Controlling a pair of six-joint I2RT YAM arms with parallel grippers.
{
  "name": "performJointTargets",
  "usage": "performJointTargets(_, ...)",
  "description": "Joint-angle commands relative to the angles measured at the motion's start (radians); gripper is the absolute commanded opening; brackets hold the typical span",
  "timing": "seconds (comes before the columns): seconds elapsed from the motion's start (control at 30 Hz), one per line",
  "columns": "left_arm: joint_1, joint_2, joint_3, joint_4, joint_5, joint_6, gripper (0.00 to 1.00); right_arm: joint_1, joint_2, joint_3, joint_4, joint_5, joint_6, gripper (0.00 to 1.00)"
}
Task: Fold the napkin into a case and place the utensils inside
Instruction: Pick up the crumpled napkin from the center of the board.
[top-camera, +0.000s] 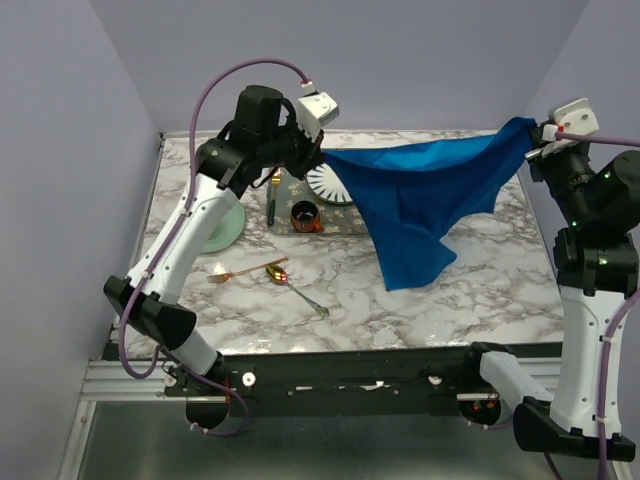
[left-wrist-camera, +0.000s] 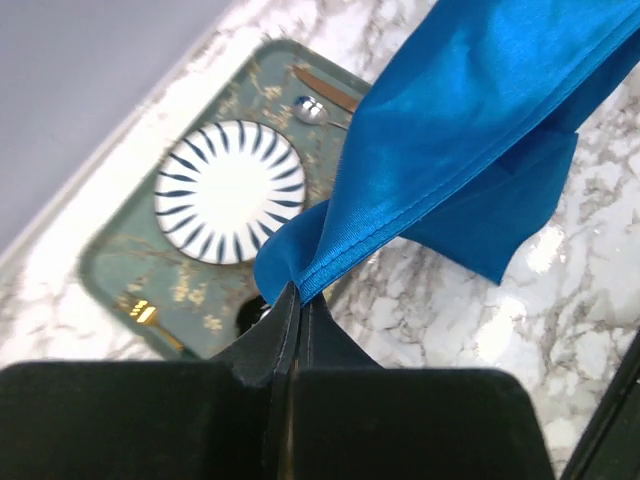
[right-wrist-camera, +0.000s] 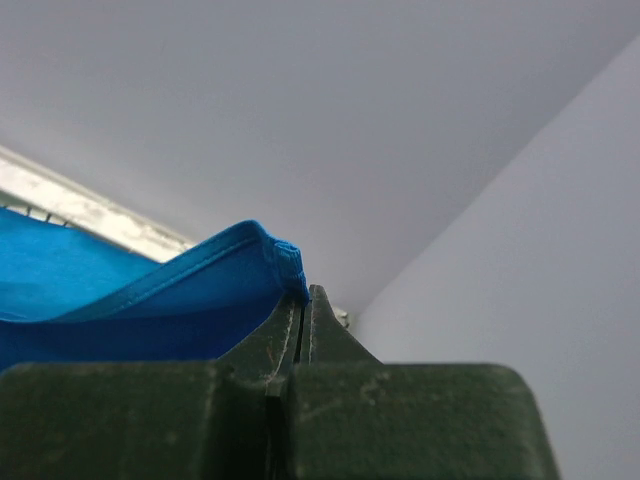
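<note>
The bright blue napkin (top-camera: 425, 195) hangs stretched in the air between both arms, its loose lower corner drooping to the marble near the middle. My left gripper (top-camera: 318, 152) is shut on its left corner (left-wrist-camera: 300, 262), above the tray. My right gripper (top-camera: 535, 130) is shut on the right corner (right-wrist-camera: 285, 262), raised at the far right. The copper-pink fork (top-camera: 240, 272) and the small spoon (top-camera: 290, 279) with a gold bowl lie side by side on the table (top-camera: 440, 310), near its front left. No folded case shows.
A grey-green patterned tray (top-camera: 345, 222) at the back holds a striped white plate (left-wrist-camera: 230, 190), a dark cup (top-camera: 305, 214) and other cutlery (left-wrist-camera: 320, 100). A pale green plate (top-camera: 225, 228) lies under the left arm. Walls stand close on the left, back and right.
</note>
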Motion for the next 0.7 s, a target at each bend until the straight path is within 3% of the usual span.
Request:
performJointTargets(0.0, -0.060, -0.099, 0.093, -0.151, -0.222, 0.107, 0.00, -0.012, 0.003, 0.101, 0.098, 0.137, 0.047, 0.01)
performJointTargets(0.1, -0.129, -0.165, 0.095, -0.145, -0.359, 0.192, 0.00, -0.012, -0.020, 0.106, 0.101, 0.146, 0.052, 0.01)
performJointTargets(0.23, -0.212, -0.243, 0.089, -0.146, -0.439, 0.242, 0.00, -0.013, -0.077, 0.089, 0.098, 0.156, 0.062, 0.01)
performJointTargets(0.67, -0.258, -0.436, 0.096, -0.189, -0.286, 0.227, 0.00, -0.012, -0.323, 0.081, -0.103, 0.160, 0.079, 0.01)
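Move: Both hands hold a napkin corner high in the air. The bare marble at the table's middle lies from the left hand some 12 cm back, 13 cm right and 31 cm below; from the right hand about 7 cm back, 25 cm left and 45 cm below. Near the left hand's level path, all about 30 cm below, are the plate 18 cm ahead and 5 cm right, the mug 7 cm ahead and 3 cm left, and the gold spoon 12 cm back and 5 cm left. Both shut grippers keep their pinch on the napkin's two upper corners and carry them higher and back towards the robot, away from the plate. The left rises about 14 cm and draws back 12, easing left to spread the edge; the right rises first, then mainly pulls back, some 14 cm in all and 9 up. Both wrists tilt fingers upward, the left more. ##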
